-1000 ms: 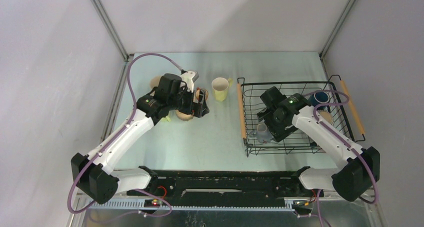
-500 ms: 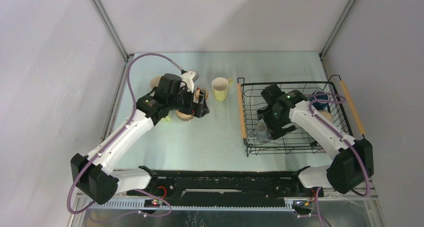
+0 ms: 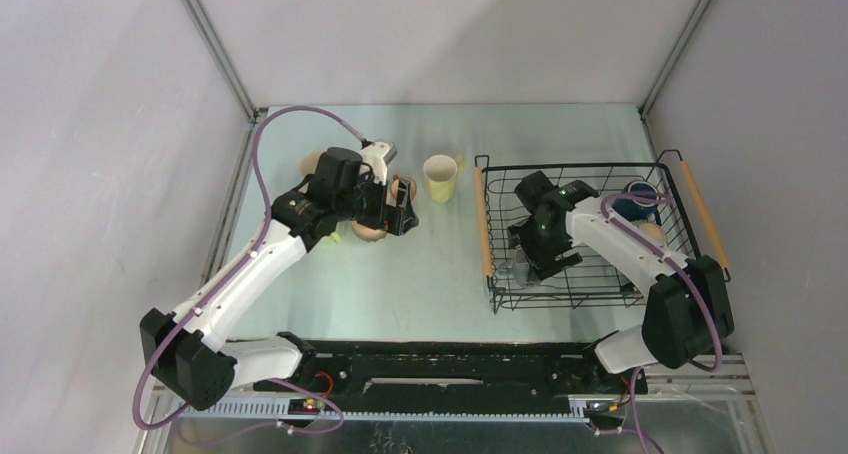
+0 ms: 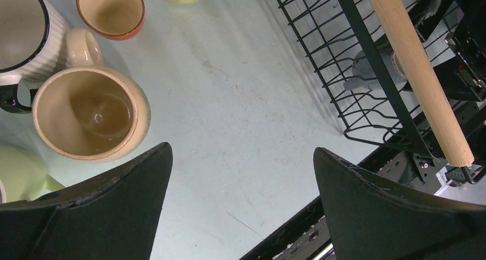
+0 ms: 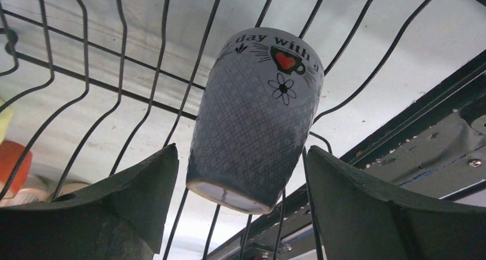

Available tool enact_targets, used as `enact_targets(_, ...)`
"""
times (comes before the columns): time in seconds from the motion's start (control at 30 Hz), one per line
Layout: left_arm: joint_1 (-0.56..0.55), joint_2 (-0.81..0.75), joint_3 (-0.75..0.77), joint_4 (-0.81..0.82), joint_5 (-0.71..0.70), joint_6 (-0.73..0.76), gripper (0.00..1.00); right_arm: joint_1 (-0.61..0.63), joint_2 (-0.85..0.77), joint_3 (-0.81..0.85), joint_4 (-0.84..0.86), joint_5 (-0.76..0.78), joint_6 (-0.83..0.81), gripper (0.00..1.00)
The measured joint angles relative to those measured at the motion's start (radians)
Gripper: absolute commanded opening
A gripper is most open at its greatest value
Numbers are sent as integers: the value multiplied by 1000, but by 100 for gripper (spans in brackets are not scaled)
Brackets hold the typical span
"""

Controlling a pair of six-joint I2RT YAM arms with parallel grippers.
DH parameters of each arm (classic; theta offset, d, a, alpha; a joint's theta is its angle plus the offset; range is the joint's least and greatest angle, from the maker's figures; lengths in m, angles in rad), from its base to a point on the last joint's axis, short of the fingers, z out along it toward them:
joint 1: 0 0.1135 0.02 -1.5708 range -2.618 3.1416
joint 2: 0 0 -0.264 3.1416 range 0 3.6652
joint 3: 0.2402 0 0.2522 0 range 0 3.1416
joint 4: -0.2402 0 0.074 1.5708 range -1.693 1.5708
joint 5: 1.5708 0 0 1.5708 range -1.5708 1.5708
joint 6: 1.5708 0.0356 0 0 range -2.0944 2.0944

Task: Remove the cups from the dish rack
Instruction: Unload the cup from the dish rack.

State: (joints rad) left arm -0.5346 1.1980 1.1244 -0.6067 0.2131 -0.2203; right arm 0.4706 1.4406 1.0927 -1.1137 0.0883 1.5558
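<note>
The black wire dish rack (image 3: 570, 166) stands at the right of the table. A grey patterned cup (image 5: 255, 117) lies tilted on its wires, seen from above as a grey cup (image 3: 521, 264) in the rack's near left corner. My right gripper (image 5: 242, 147) is open, one finger on either side of this cup's base with a narrow gap on each side. A dark blue cup (image 3: 637, 199) and a tan cup (image 3: 652, 232) sit at the rack's right. My left gripper (image 4: 242, 149) is open and empty over bare table, beside a tan cup (image 4: 91, 114).
Around the left gripper (image 3: 400, 209) stand an orange-red cup (image 4: 112, 9), a cream ribbed cup (image 4: 23, 36) and a yellow-green cup (image 4: 20, 174). A pale yellow cup (image 3: 440, 177) stands left of the rack. Wooden handles (image 3: 483, 224) flank the rack; enclosure walls ring the table.
My right gripper has slid left inside the rack and now straddles the grey cup, its jaws slightly narrower. The left arm has not moved.
</note>
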Motion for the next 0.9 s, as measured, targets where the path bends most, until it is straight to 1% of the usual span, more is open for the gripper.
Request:
enact_targets(0.07,0,0,0,0,0,0,100,-1,3,-11,5,-2,0,86)
enact_targets(0.17,0,0,-5,3,0,0,100,-9,5,-22,9,-3,-2,80)
enact_targets(0.27,-1,0,-16,4,0,0,100,-20,5,-33,14,-2,-6,60)
enact_targets(0.43,-3,0,-18,4,0,0,100,-23,-5,-35,2,-15,-23,20)
enact_targets(0.53,-4,0,-18,5,0,0,100,-27,-14,-38,4,-12,-37,3)
enact_targets(0.57,-4,0,-18,5,0,0,100,-31,-22,-40,6,-12,-45,0)
enact_targets(0.9,-5,8,-18,5,2,-9,100,-85,-139,-35,26,34,-134,0)
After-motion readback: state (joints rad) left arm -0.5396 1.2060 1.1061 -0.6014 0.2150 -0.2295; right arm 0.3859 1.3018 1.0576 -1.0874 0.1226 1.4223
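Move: The grey cup stands upside down in the rack between the right gripper's open fingers, its middle about 3 cm below the hand point and 1 cm back. From that hand, the rack's left wooden handle is some 9 cm left and 8 cm ahead, the blue cup about 23 cm right and 13 cm ahead, the yellow-green cup on the table some 17 cm left and 17 cm ahead. From the left hand, the grey cup is about 25 cm right, 6 cm back and 15 cm lower. Sink the right gripper the last 1 cm over the upturned grey cup and close the fingers on its sides, one pad on each. Then, keeping that grip, raise the cup about 3 cm from the rack while carrying it some 2 cm to the right and a little forward, letting the fingertips swing forward about 10 degrees. ##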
